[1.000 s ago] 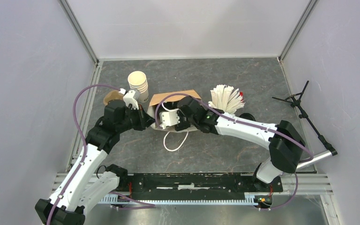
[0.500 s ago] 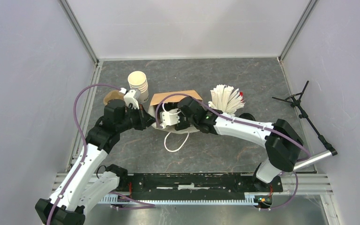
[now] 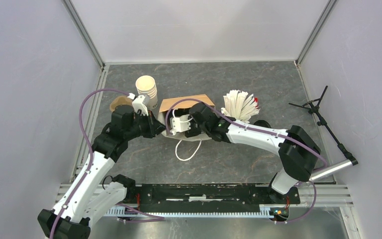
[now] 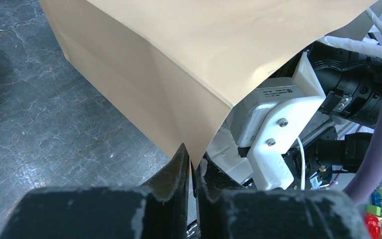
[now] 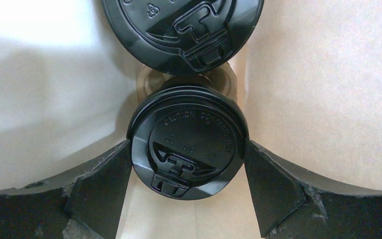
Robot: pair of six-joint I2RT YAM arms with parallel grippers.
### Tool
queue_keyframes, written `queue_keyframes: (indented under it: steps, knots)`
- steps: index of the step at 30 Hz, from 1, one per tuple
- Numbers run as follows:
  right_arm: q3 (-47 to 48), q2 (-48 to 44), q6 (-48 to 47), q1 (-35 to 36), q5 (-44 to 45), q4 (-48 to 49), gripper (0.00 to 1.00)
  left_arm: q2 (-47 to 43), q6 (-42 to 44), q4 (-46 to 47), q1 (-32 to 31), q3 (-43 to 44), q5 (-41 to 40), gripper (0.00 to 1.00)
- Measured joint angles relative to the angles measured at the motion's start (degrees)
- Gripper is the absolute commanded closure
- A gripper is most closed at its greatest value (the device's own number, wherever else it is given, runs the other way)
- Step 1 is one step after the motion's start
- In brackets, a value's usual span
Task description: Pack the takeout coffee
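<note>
A brown paper bag [image 3: 186,101] stands upright mid-table, mouth up. My left gripper [image 3: 158,130] pinches the corner of the bag's [image 4: 179,59] open edge; in the left wrist view the jaws [image 4: 193,154] stand nearly together on the paper tip. My right gripper [image 3: 179,124] reaches into the bag's mouth. Inside, its fingers [image 5: 104,184] flank and touch the black lid of one takeout coffee cup [image 5: 186,144], gripper midpoint [image 5: 188,154]. The second lidded takeout coffee cup [image 5: 184,25] sits just beside it in the bag, nearer the wrist camera.
A stack of lidless cream cups [image 3: 146,88] stands behind the left gripper, with a brown cardboard piece [image 3: 118,103] beside it. A bunch of white sticks [image 3: 239,105] stands right of the bag. The bag's white string handle [image 3: 186,149] loops over the table. A black stand [image 3: 318,112] sits far right.
The right arm has moved slightly down in the bag with the cup. The left gripper stays on the bag's edge, hardly moved.
</note>
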Motion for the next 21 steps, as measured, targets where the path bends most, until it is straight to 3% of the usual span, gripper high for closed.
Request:
queue_keyframes:
  steps: [4, 7, 21]
  knots:
    - [-0.26, 0.11, 0.02, -0.33, 0.00, 0.66, 0.14, 0.26, 0.00, 0.00, -0.02, 0.00, 0.02, 0.76]
    - [-0.28, 0.52, 0.02, -0.70, -0.02, 1.29, 0.14, 0.44, -0.02, 0.00, -0.04, 0.00, 0.00, 0.64]
    - [-0.35, 0.96, 1.07, -1.03, -0.24, 2.64, 0.14, 2.47, -0.17, -1.33, -0.83, 0.17, -4.81, 0.60]
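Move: The right hand still grips the lidded coffee cup inside the tilted bag; the free carrier socket lies about 4 cm ahead, 2 cm left and 6 cm below it. The cup already in the bag stands some 8 cm left of this hand and 2 cm back, its lid about 5 cm higher. The left hand has the bag's left rim corner right at its nearly shut fingertips, with the stack of empty cups about 14 cm ahead, 6 cm left and 12 cm lower. The right hand keeps its wide grip on the lidded cup and eases it about 1 cm forward, sinking very slightly, deeper into the bag past the cup already there, then holds still with almost no turn of the wrist. The left hand first opens its fingers from nearly shut to under half open at the bag's left rim corner, slackening its pinch there, then sinks about 1.5 cm with a small drift forward and left and a slight wrist tilt, the corner ending up against one finger. ##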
